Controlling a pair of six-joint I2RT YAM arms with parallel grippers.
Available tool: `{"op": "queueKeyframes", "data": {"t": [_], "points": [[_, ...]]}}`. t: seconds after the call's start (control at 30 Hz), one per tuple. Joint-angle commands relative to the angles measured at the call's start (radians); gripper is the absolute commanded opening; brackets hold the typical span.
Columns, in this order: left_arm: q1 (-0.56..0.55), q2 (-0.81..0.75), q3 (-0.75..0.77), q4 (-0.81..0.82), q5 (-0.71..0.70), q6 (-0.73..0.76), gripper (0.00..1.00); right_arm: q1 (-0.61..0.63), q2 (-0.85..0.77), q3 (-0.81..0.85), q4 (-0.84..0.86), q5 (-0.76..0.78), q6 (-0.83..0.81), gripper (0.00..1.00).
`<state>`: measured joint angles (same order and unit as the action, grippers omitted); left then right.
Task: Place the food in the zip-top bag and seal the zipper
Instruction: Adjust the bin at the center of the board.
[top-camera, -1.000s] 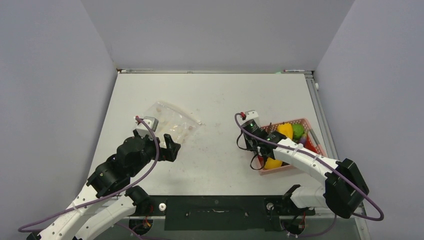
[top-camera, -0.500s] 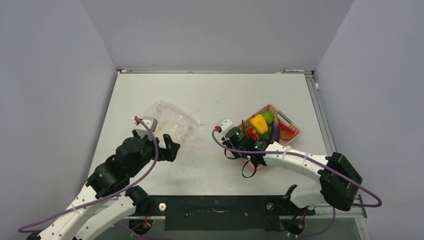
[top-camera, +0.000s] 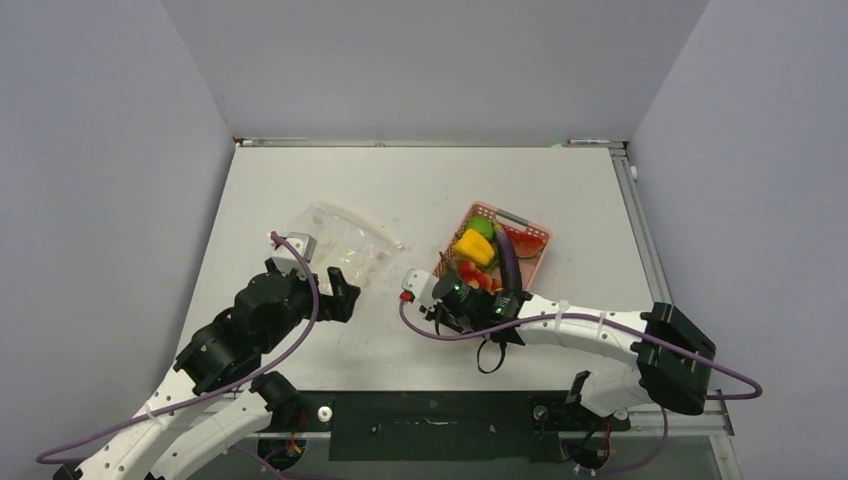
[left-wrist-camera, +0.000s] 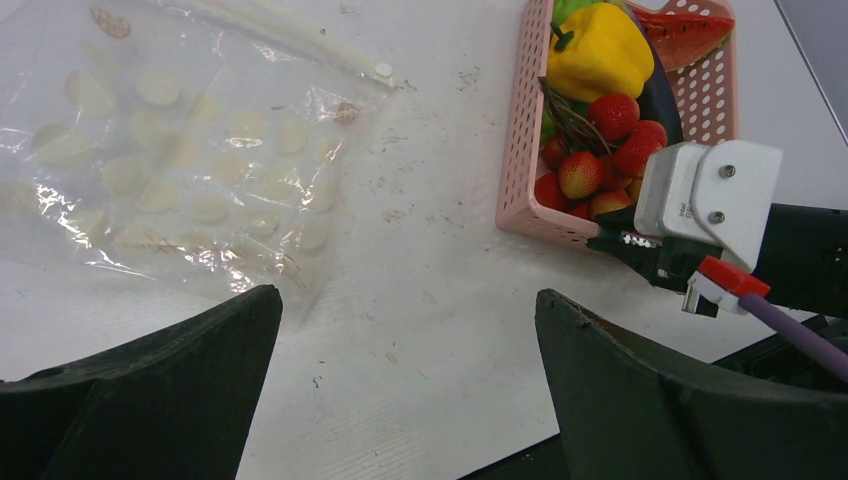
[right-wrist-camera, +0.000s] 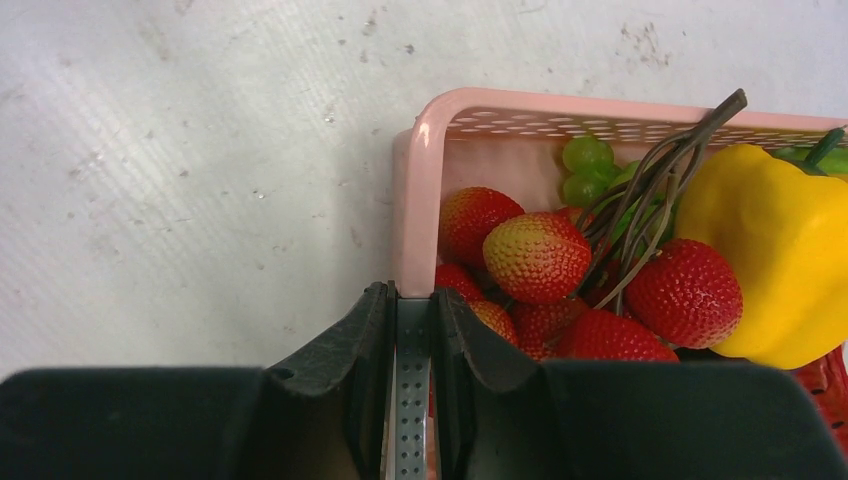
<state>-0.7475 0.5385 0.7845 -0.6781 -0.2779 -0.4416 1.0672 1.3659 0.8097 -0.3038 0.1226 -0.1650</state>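
The clear zip-top bag with white dots lies flat on the table at the left, also shown in the left wrist view. Its zipper runs along the far edge. My left gripper hovers open just near of the bag, holding nothing. The food sits in a pink basket: a yellow pepper, a purple eggplant, strawberries and green grapes. My right gripper is shut on the basket's near wall.
The basket stands right of the bag, with a strip of bare table between them. A red watermelon slice lies at the basket's far end. Grey walls close in the table on three sides.
My right gripper has dragged the basket leftward from the table's right side to near the middle, turning it as it went. The left arm and the bag have stayed put.
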Motion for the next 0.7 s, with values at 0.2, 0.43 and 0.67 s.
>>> {"op": "queueKeyframes", "data": {"t": [0.2,0.43,0.67], "points": [[-0.001,0.016,0.010,0.012,-0.008,-0.003,0.96,0.030,-0.071,0.009,-0.062,0.041,-0.053,0.19],[0.008,0.035,0.010,0.015,0.009,0.001,0.96,0.030,-0.138,0.018,-0.069,0.089,-0.007,0.52],[0.013,0.047,0.011,0.019,0.022,0.006,0.96,0.030,-0.224,0.052,-0.091,0.110,0.073,0.63]]}}
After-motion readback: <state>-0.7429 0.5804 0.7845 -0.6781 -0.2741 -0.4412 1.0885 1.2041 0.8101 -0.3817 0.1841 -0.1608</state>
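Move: My right hand still pinches the grey strip on the bin's near short rim; the bin's middle lies some 10 cm ahead and 5 cm to the right, about 3 cm lower. Just inside the rim are the strawberries, about 7 cm ahead and 2 cm right, with the yellow pepper roughly 15 cm ahead and 2 cm right. The zip-top bag lies flat about 15 cm ahead and 23 cm left. From my left hand the bin's middle is some 8 cm ahead, 25 cm right and 19 cm below. With the rim still in its grip, my right hand eases back about 1 cm and turns a few degrees counter-clockwise. Then I spread the fingers from nearly shut to over half open, letting go of the grey strip while shifting a bit over 1 cm right, and rise some 4 cm off the rim, fingers still pointing down over it. ##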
